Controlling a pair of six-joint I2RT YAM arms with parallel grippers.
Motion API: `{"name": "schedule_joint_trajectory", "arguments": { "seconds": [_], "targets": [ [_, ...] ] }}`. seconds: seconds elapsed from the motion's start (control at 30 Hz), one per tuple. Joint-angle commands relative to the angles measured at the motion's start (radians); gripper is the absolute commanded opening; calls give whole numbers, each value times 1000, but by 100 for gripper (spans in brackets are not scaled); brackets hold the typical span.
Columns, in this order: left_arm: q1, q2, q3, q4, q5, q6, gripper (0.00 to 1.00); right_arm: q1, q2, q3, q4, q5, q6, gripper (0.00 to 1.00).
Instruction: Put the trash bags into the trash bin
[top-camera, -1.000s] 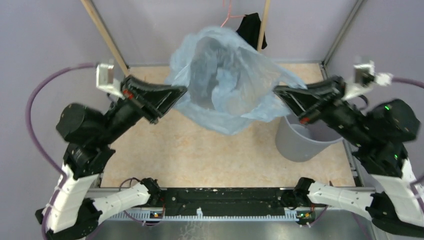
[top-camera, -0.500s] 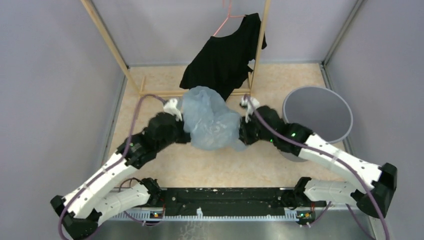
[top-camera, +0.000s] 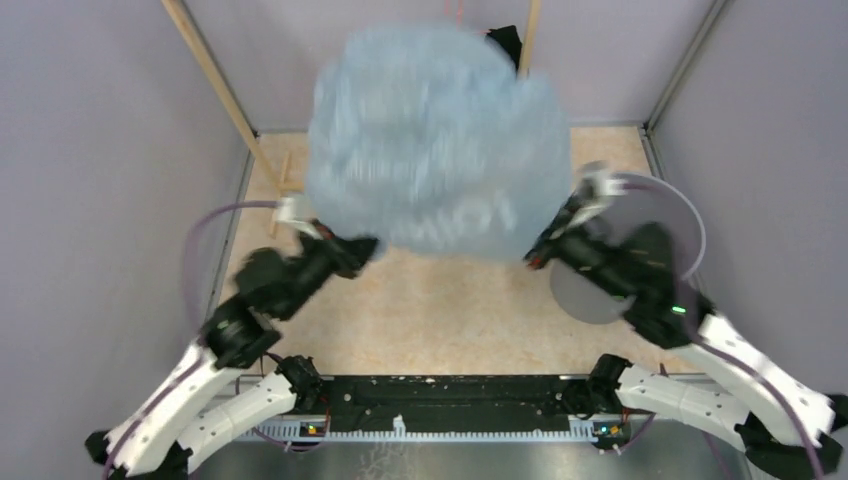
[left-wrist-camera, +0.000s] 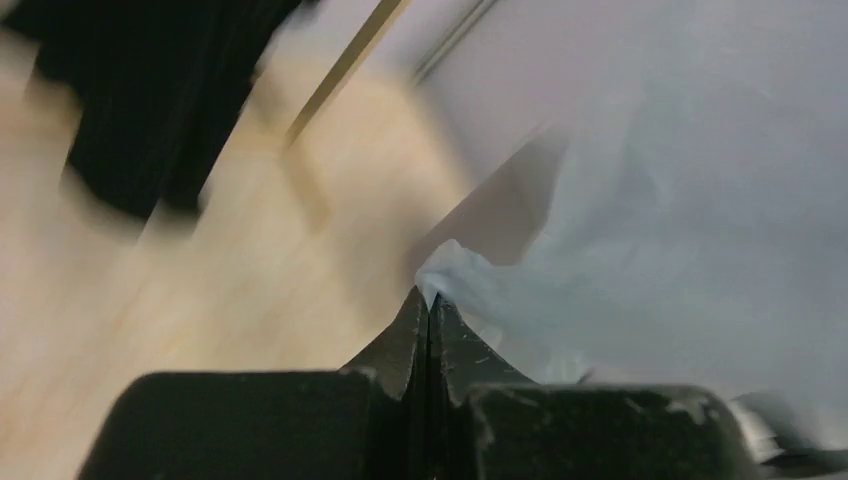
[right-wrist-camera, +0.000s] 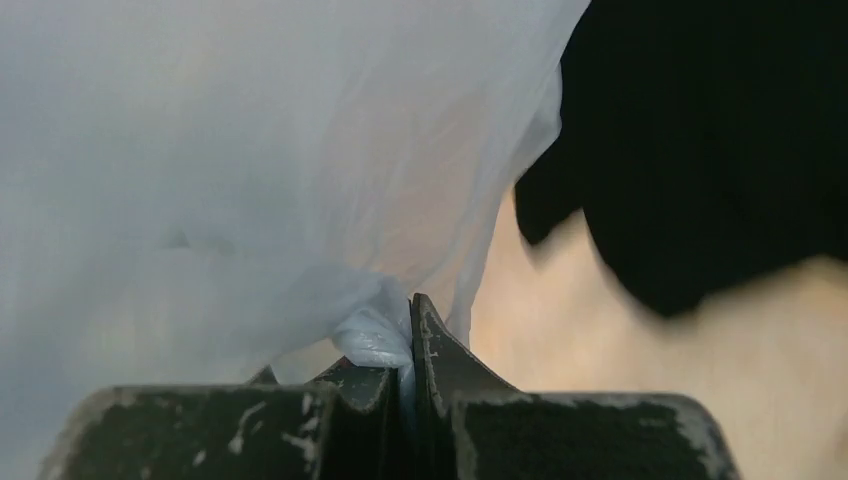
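The pale blue trash bag (top-camera: 435, 140) is puffed up and blurred, ballooning high over the middle of the table between both arms. My left gripper (top-camera: 368, 245) is shut on the bag's left edge; in the left wrist view its tips (left-wrist-camera: 430, 300) pinch a fold of the trash bag (left-wrist-camera: 700, 200). My right gripper (top-camera: 533, 258) is shut on the bag's right edge, with film (right-wrist-camera: 375, 335) bunched between its jaws (right-wrist-camera: 408, 305). The grey trash bin (top-camera: 670, 215) stands at the right, partly hidden behind the right arm.
A wooden rack (top-camera: 215, 80) stands at the back, with a black shirt (top-camera: 505, 40) mostly hidden by the bag; the shirt (right-wrist-camera: 720, 130) shows dark in the right wrist view. Purple-grey walls close in the sides.
The bag has gone from crumpled low between the grippers to billowed up large. Both grippers have dropped, then partly risen and drawn apart, still pinching its edges.
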Motion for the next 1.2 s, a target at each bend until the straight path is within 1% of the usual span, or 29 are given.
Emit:
{"name": "schedule_joint_trajectory", "arguments": {
  "seconds": [0.0,0.07,0.1,0.17,0.23,0.3,0.33,0.37,0.4,0.43,0.47,0.5,0.57,0.6,0.63,0.67,0.7,0.77,0.8,0.83,0.87,0.93,1.0,1.07,1.13,1.17],
  "targets": [
    [1,119,-279,-359,-39,-163,0,-5,197,-341,-178,-52,124,0],
    [1,92,-286,-373,-22,-159,0,-4,186,-350,-187,-64,133,0],
    [1,72,-262,-363,-22,-149,0,-5,172,-313,-203,-54,117,0],
    [1,49,-174,-273,-16,-86,0,-5,153,-183,-249,-22,65,0],
    [1,91,-12,-202,17,1,0,-5,170,9,-308,8,-1,0],
    [1,188,229,-221,77,79,0,-5,209,226,-368,-5,-57,0],
    [1,235,354,-239,141,114,0,-4,214,309,-382,-20,-72,0],
    [1,267,454,-256,196,128,0,-4,205,365,-378,-35,-81,0],
    [1,280,509,-245,234,132,0,-4,188,386,-357,-42,-86,0],
    [1,267,500,-212,250,136,0,-4,159,376,-328,-40,-89,0],
    [1,239,447,-165,236,133,0,-5,128,338,-296,-21,-90,0],
    [1,195,367,-141,182,120,0,-5,93,279,-260,6,-89,0],
    [0,102,145,-122,18,48,0,-4,51,132,-252,99,-49,0],
    [0,66,38,-158,-40,5,0,-4,48,49,-259,120,-24,0],
    [0,41,-56,-200,-66,-39,0,-5,53,-36,-264,121,6,0],
    [0,28,-139,-247,-73,-73,0,-5,69,-121,-267,108,48,0],
    [0,22,-213,-302,-71,-107,0,-5,89,-241,-256,78,91,0],
    [1,20,-313,-399,-65,-166,0,-4,125,-417,-169,-25,194,0],
    [1,16,-339,-426,-56,-172,0,-4,136,-485,-112,-85,234,0],
    [1,8,-346,-444,-50,-168,0,-4,143,-520,-65,-124,261,0],
    [1,-2,-332,-455,-53,-157,0,-4,143,-516,-57,-132,264,0],
    [1,-14,-242,-431,-60,-94,0,-6,130,-404,-134,-78,203,0],
    [1,6,-89,-359,-39,7,0,-6,131,-207,-230,-3,96,0],
    [1,69,114,-294,16,98,0,-6,150,30,-307,32,6,0],
    [1,145,322,-258,92,121,0,-5,169,221,-333,-11,-41,0],
    [1,168,390,-229,143,121,0,-6,167,277,-322,-41,-47,0]
  ]
}}
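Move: The trash bag, its rim pinched in both hands, billows up between and beyond them: its middle is roughly 15 cm to the left hand's right, 10 cm ahead and 10 cm above. From the right hand it is about 15 cm left, 10 cm ahead and 8 cm above; the trash bin's middle is some 22 cm right, 12 cm ahead and 32 cm below, and the black shirt about 36 cm ahead, 16 cm left, slightly lower. Down and up in fast, paired strokes, both hands shake the bag: they plunge about 30 cm, swing back to a little above their starting height, plunge again, the right slightly deeper, and are climbing once more at the end. The wrists tip down some 40 degrees with each plunge and level off on the rise; both grippers keep their pinch on the rim. ##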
